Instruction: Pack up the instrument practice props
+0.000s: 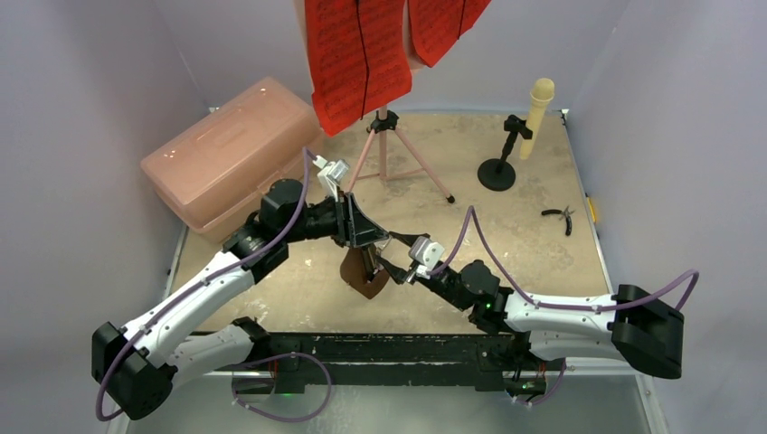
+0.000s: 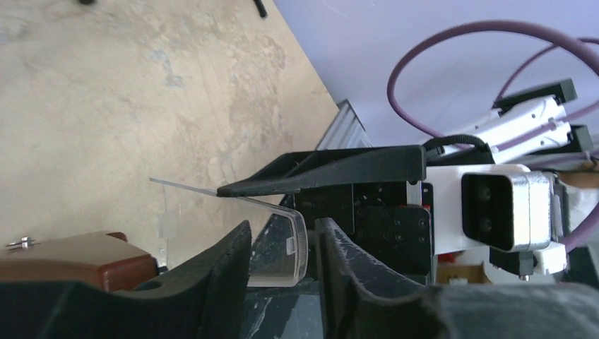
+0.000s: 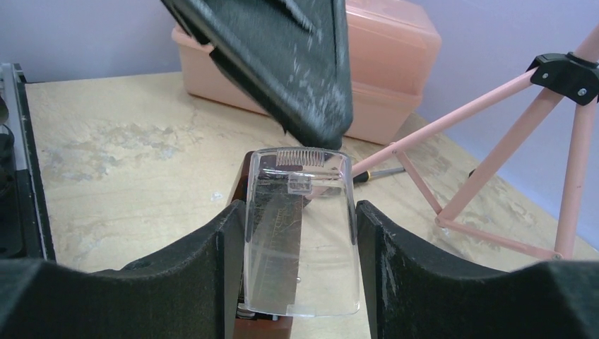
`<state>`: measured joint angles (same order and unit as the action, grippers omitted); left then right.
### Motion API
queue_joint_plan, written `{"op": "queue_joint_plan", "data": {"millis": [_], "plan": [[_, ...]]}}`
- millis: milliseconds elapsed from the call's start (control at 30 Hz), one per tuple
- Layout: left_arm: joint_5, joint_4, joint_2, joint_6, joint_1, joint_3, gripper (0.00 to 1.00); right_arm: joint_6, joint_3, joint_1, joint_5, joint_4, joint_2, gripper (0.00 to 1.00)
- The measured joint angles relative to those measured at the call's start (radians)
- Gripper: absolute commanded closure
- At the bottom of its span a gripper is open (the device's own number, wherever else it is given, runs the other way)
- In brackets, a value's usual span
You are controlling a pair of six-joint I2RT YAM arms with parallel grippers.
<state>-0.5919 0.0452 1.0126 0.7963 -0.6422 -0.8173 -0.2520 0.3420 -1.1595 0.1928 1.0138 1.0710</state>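
Note:
The brown metronome [image 1: 362, 278] lies on the table between the two arms, and its brown body also shows in the wrist views [image 2: 78, 258] [image 3: 265, 326]. Over it stands a clear plastic cover [image 3: 311, 233] [image 2: 286, 247]. My right gripper [image 1: 384, 262] [image 3: 300, 206] is shut on the cover's two long sides. My left gripper [image 1: 373, 237] [image 2: 284, 233] is open around the cover's top end, with a gap on one side. At the back are the red sheet-music pages [image 1: 357, 63] on the pink tripod stand [image 1: 389, 154] and the cream microphone [image 1: 538, 113].
A translucent pink lidded box [image 1: 231, 149] [image 3: 385, 63] sits at the back left. The microphone stands in a black round-based holder [image 1: 497, 172]. Black pliers [image 1: 561, 217] lie at the right. A screwdriver [image 3: 378, 173] lies near the tripod legs [image 3: 494, 99].

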Motion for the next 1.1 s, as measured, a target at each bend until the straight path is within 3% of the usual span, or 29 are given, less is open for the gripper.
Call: {"op": "queue_joint_plan", "data": {"millis": [333,633,1100], "plan": [[0.264,0.278,-0.116,-0.196,0.0,-0.132,0.36,0.071,0.0,0.0,-0.031,0.039,0.028,0.64],[0.49,0.36,-0.225,-0.322,0.0,-0.119,0.16,0.15,0.0,-0.006,-0.05,0.062,0.08,0.64],[0.64,0.36,-0.298,-0.389,0.0,0.013,0.08,0.211,-0.005,-0.007,-0.04,0.053,0.076,0.64]]}}
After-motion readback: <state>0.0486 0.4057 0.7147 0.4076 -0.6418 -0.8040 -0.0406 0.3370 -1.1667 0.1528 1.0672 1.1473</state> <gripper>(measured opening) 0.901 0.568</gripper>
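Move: The right hand already holds the clear cover between its fingertips; the brown metronome it is bringing the cover to stands about 5 cm to its left, level fore and aft, its middle some 5 cm lower. For the left hand, whose fingers straddle the cover's upper end, that metronome is roughly 3 cm left, 2 cm back and 7 cm down. The tripod's near foot lies 11 cm ahead and 10 cm left of the left hand, the screwdriver about 19 cm ahead and 10 cm left. The left fingers, already loosened around the cover's upper end, open wide and come free; that hand swings about 11 cm left and a little forward, rising slightly before sinking, while turning some 30 degrees counter-clockwise. The right hand keeps its pinch on the cover and eases it a couple of centimetres left, down and slightly back towards the metronome's open front, tipping slightly. ##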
